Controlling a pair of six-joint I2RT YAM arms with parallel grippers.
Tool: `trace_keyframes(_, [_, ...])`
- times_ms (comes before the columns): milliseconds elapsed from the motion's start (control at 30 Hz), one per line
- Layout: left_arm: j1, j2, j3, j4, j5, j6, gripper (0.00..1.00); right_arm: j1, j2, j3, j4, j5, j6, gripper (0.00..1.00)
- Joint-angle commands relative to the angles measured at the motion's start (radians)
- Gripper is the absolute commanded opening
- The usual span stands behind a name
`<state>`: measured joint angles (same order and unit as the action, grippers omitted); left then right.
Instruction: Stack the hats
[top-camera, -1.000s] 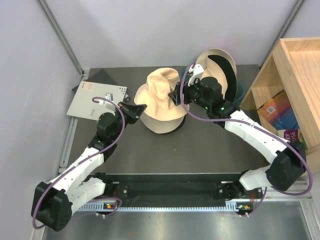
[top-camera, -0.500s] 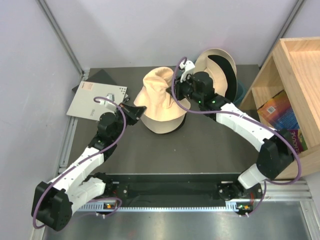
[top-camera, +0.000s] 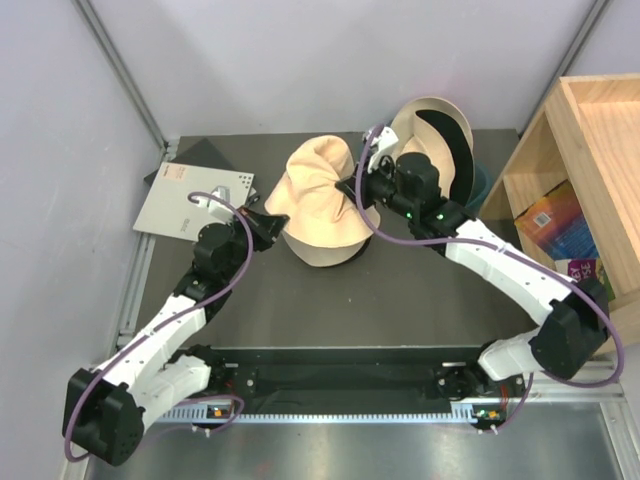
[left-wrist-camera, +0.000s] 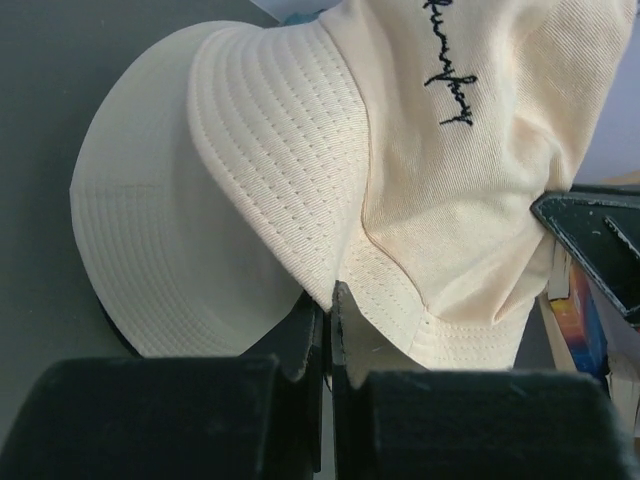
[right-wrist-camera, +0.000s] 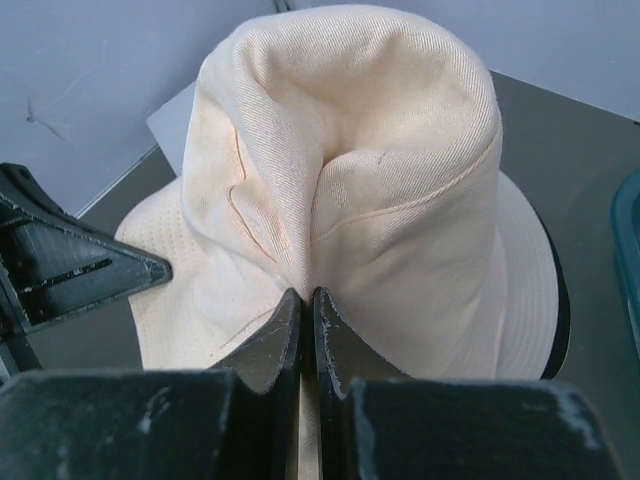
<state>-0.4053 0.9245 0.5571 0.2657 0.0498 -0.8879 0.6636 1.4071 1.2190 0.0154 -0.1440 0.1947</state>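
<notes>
A cream bucket hat with black script on its crown sits on top of another cream hat in the middle of the table; a dark edge shows under the pile. My left gripper is shut on the top hat's brim at its left side. My right gripper is shut on a fold of the same hat's crown at its right side. A beige, black-lined hat sits at the back right, on a teal tub. No pink hat is in view.
A white sheet and dark board lie at the back left. A wooden shelf box with colourful books stands at the right. Grey walls close the back and left. A black rail runs along the near edge.
The right gripper pushed the crown of the top hat up and left, then came back a little to the right. The hat's crown now leans left and is more crumpled. The left arm hardly moved.
</notes>
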Motion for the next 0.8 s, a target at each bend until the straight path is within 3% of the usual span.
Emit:
trace_keyframes(0, [0.011, -0.027, -0.035, -0.045, -0.041, 0.035, 0.00, 0.034, -0.072, -0.055, 0.040, 0.066, -0.006, 0.00])
trace_keyframes(233, [0.013, 0.014, -0.085, -0.005, -0.037, 0.024, 0.00, 0.041, -0.079, -0.136, 0.020, 0.104, 0.015, 0.02])
trace_keyframes(267, [0.013, 0.025, -0.088, -0.003, -0.042, 0.033, 0.00, 0.042, -0.074, -0.134, 0.014, 0.104, 0.015, 0.07])
trace_keyframes(300, [0.016, 0.033, -0.091, 0.000, -0.041, 0.038, 0.00, 0.041, -0.074, -0.133, 0.003, 0.106, 0.015, 0.23])
trace_keyframes(367, [0.023, 0.060, -0.098, 0.016, -0.073, 0.050, 0.00, 0.039, -0.085, -0.128, -0.008, 0.122, 0.017, 0.45])
trace_keyframes(400, [0.026, 0.069, -0.102, 0.044, -0.071, 0.052, 0.00, 0.031, -0.091, -0.125, -0.012, 0.129, 0.020, 0.63])
trace_keyframes(500, [0.052, 0.134, -0.103, 0.092, -0.019, 0.053, 0.00, -0.017, -0.131, -0.127, -0.012, 0.103, 0.041, 0.78])
trace_keyframes(600, [0.086, 0.210, -0.083, 0.148, 0.059, 0.053, 0.00, -0.086, -0.149, -0.128, -0.014, -0.013, 0.054, 0.83])
trace_keyframes(767, [0.120, 0.315, -0.040, 0.216, 0.134, 0.085, 0.00, -0.212, -0.132, -0.170, 0.087, -0.222, 0.129, 0.82])
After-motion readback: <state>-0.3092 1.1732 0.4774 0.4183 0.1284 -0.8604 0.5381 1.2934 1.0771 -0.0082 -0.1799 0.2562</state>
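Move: Both hands pinch the cream hat, held over the stack of hats on the stand. The stack's middle lies about 7 cm ahead of the left hand, 8 cm to its right and 9 cm down; from the right hand it is some 3 cm ahead, 5 cm left and 15 cm down. The blue bin is about 17 cm ahead of the right hand, 22 cm right and 24 cm down. The white panel is roughly 17 cm ahead of the left hand, 20 cm left and 22 cm down. The right hand lets go of the cream hat: it sinks about 5 cm towards the stack, easing 2 cm back, spreads its fingers wide, then pulls off to the right with a slight rise. The left hand keeps its pinch on the near-left brim and lowers it about 9 cm, late on also pressing forward a few centimetres, fingertips tipping down slightly. ##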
